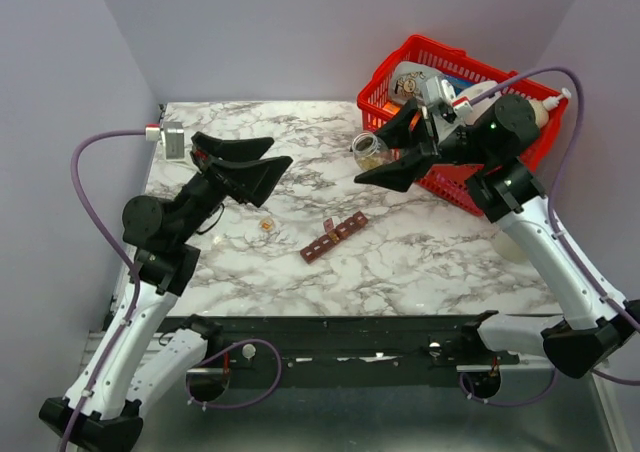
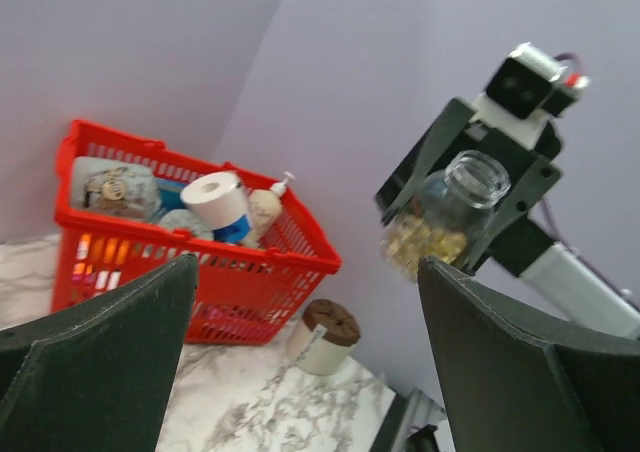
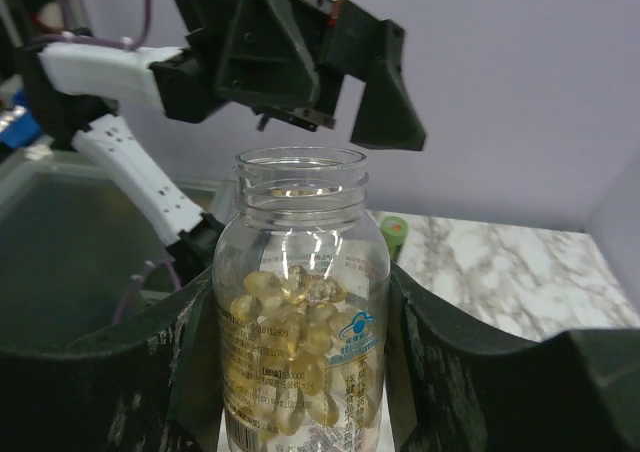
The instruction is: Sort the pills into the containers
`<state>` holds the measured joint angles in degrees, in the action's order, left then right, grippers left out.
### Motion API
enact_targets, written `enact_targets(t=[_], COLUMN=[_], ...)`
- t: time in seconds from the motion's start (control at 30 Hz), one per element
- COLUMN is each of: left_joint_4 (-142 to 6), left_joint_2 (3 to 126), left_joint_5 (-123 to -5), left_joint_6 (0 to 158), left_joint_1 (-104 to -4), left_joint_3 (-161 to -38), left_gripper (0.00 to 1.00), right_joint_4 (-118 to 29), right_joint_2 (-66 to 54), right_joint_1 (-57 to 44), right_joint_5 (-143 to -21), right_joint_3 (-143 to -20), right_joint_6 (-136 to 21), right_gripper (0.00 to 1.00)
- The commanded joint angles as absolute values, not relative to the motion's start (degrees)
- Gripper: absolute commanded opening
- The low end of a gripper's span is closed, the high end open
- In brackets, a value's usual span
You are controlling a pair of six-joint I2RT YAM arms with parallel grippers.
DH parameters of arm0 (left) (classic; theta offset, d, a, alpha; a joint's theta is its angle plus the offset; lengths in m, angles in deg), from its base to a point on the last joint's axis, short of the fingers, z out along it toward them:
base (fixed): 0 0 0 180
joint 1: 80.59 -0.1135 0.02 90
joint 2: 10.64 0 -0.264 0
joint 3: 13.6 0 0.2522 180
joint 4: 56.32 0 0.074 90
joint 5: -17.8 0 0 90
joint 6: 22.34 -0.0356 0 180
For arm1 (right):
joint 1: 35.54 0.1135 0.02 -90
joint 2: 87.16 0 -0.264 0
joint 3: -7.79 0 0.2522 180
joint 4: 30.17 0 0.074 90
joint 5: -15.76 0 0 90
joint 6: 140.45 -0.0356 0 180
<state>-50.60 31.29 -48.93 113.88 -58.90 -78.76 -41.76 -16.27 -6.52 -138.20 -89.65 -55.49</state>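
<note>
A few tiny orange-tan pills [image 1: 267, 226] lie on the marble table. Just right of them rests the dark red-brown strip of containers [image 1: 335, 238]. My right gripper [image 1: 378, 158] is shut on an uncapped clear bottle [image 1: 369, 149] of amber capsules, held above the table. In the right wrist view the bottle [image 3: 300, 302] stands upright between the fingers [image 3: 470, 372]. My left gripper [image 1: 280, 153] hangs open and empty above the table's left part, facing the bottle [image 2: 445, 212]. A green cap [image 3: 394, 234] lies on the table.
A red wire basket [image 1: 452, 92] with a paper roll and bottles stands at the back right, clear of the right arm. A pale roll with a brown end [image 2: 325, 337] lies on the table's right side. Purple walls enclose the table.
</note>
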Motion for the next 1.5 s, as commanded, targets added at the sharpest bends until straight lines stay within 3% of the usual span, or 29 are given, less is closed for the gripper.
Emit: enact_targets(t=[0.0, 0.23, 0.43, 0.87, 1.23, 1.47], left_joint_4=[-41.8, -43.5, -60.1, -55.4, -63.0, -81.1], left_joint_2=[34.5, 37.9, 40.8, 47.2, 40.6, 36.2], left_joint_5=[-40.3, -35.7, -45.6, -49.6, -55.8, -55.8], left_joint_6=[118.7, 112.8, 95.8, 93.9, 89.8, 86.8], left_joint_1=[-59.2, -56.0, -45.9, -42.4, -45.1, -53.1], left_joint_3=[-82.6, -83.3, -88.5, -89.1, -86.2, -83.8], left_gripper=[0.99, 0.99, 0.99, 0.99, 0.99, 0.99], right_joint_4=[-17.9, -17.1, -15.4, -15.9, -20.0, -22.6], right_joint_2=[-16.1, -14.7, -12.0, -9.6, -9.8, -11.4], right_joint_1=[-7.1, -7.7, -7.7, -7.7, -8.6, -11.6], right_joint_5=[-146.2, -144.6, -144.4, -144.6, -143.4, -143.1], right_joint_3=[-82.6, -77.7, -76.0, -74.1, -71.5, -68.6], right_joint_6=[-73.8, -72.4, -72.8, -71.5, -65.5, -60.7], right_gripper=[0.09, 0.09, 0.09, 0.09, 0.09, 0.09])
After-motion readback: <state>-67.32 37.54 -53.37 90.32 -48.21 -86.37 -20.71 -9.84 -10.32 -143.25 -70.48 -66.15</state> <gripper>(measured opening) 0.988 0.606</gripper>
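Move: The open jar of capsules, already held by the right gripper, lies about 14 cm to the right of the empty left gripper and level with it in height and reach. The brown pill box is on the table, some 8 cm ahead of the left gripper, 10 cm to its right and 44 cm below; the small round cap is 9 cm ahead, 5 cm left and 45 cm below. From the right gripper, the left one is 14 cm to its left, and the pill box is 9 cm ahead, 4 cm left, 44 cm below. Lower the jar with the right gripper about 11 cm and a little forward, keeping the grip and rolling it some 15 degrees so the mouth tips forward. Meanwhile bring the open left gripper right about 10 cm towards the jar, sinking about 4 cm overall and rolling its left side up, then draw it back left about 6 cm, fingers still wide open. ##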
